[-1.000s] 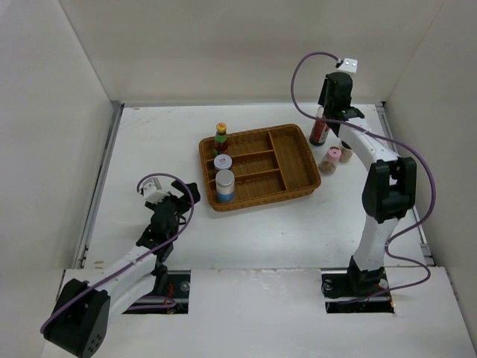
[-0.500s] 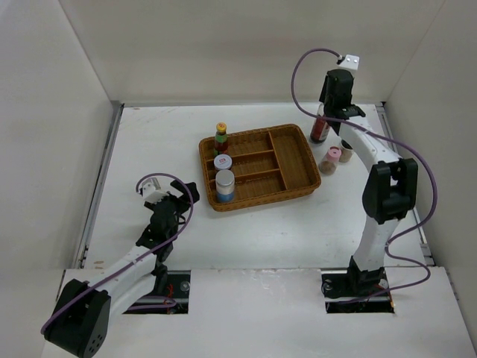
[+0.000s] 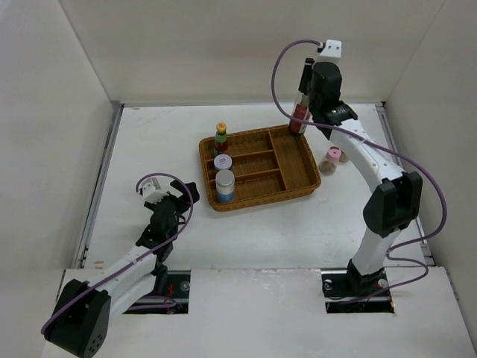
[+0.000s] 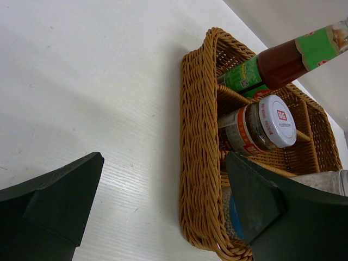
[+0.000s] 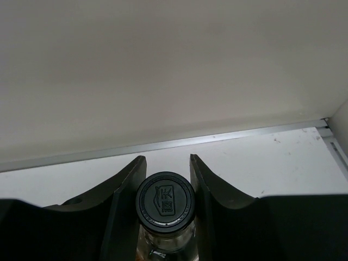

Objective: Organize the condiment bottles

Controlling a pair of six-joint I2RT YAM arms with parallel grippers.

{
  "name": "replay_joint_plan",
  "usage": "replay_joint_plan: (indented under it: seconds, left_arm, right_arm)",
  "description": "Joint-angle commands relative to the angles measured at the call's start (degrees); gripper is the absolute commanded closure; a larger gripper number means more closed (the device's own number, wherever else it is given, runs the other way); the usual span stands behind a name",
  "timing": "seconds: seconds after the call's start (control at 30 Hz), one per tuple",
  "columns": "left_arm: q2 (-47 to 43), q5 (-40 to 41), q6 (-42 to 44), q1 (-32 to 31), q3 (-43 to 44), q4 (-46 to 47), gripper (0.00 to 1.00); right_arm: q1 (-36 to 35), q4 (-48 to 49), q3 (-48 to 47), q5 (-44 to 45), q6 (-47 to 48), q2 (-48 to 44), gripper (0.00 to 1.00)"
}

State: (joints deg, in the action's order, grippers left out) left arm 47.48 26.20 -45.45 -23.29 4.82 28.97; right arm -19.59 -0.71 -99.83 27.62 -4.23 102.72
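Observation:
My right gripper [image 3: 305,95] is shut on the neck of the tall dark-sauce bottle [image 3: 299,118], which hangs above the back right corner of the wicker tray [image 3: 311,161]. In the right wrist view the black cap [image 5: 165,202] sits between the fingers of that gripper [image 5: 167,159]. In the tray's left compartments stand the green-red bottle [image 3: 220,138], the white-lidded jar [image 3: 222,162] and the blue-label shaker [image 3: 224,186]. The pink-lidded shaker [image 3: 332,159] is on the table right of the tray. My left gripper [image 3: 182,195] is open and empty, low at the left, facing the tray [image 4: 198,136].
White walls close the table in at the back and on both sides. A metal strip [image 3: 100,186] runs along the left edge. The right arm's forearm [image 3: 365,153] reaches over the table right of the tray, near the pink-lidded shaker.
The right gripper closed on the dark-sauce bottle, lifted it off the table beside the tray and carried it left, over the tray's back right corner. The left arm has not moved.

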Motion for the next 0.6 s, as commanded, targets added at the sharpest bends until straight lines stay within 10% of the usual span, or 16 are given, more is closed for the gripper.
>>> replay_joint_plan:
  seconds: [0.0, 0.57]
  left_arm:
    - [-0.2, -0.5, -0.4, 0.2, -0.3, 3.2, 0.0]
    - [-0.1, -0.5, -0.4, 0.2, -0.4, 3.2, 0.0]
  right_arm:
    - [-1.7, 8.2, -3.5, -0.1, 1.3, -2.1, 0.65]
    - [-4.6, 13.1, 2.0, -1.0, 1.2, 3.9, 0.63]
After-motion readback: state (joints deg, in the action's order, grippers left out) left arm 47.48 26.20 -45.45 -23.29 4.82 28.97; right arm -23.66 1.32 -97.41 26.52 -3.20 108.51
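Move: The tall bottle with the black cap already hangs from the right fingers. Its spot, the far end of the basket's right compartment, is about 5 cm left, 1 cm ahead and 35 cm below. The pink-lid jar stands roughly 10 cm back and 8 cm right, the green-label bottle 3 cm back and 26 cm left. From the left hand the spot is some 28 cm ahead, 32 cm right and 9 cm below. The black-capped bottle, still pinched just under its cap, is carried about 5 cm left by the right hand over the far end of the basket's right compartment, then lowered almost straight down some 7 cm towards its floor. The grip doesn't change, while the wrist dips and swings counter-clockwise by roughly 5 degrees each. ##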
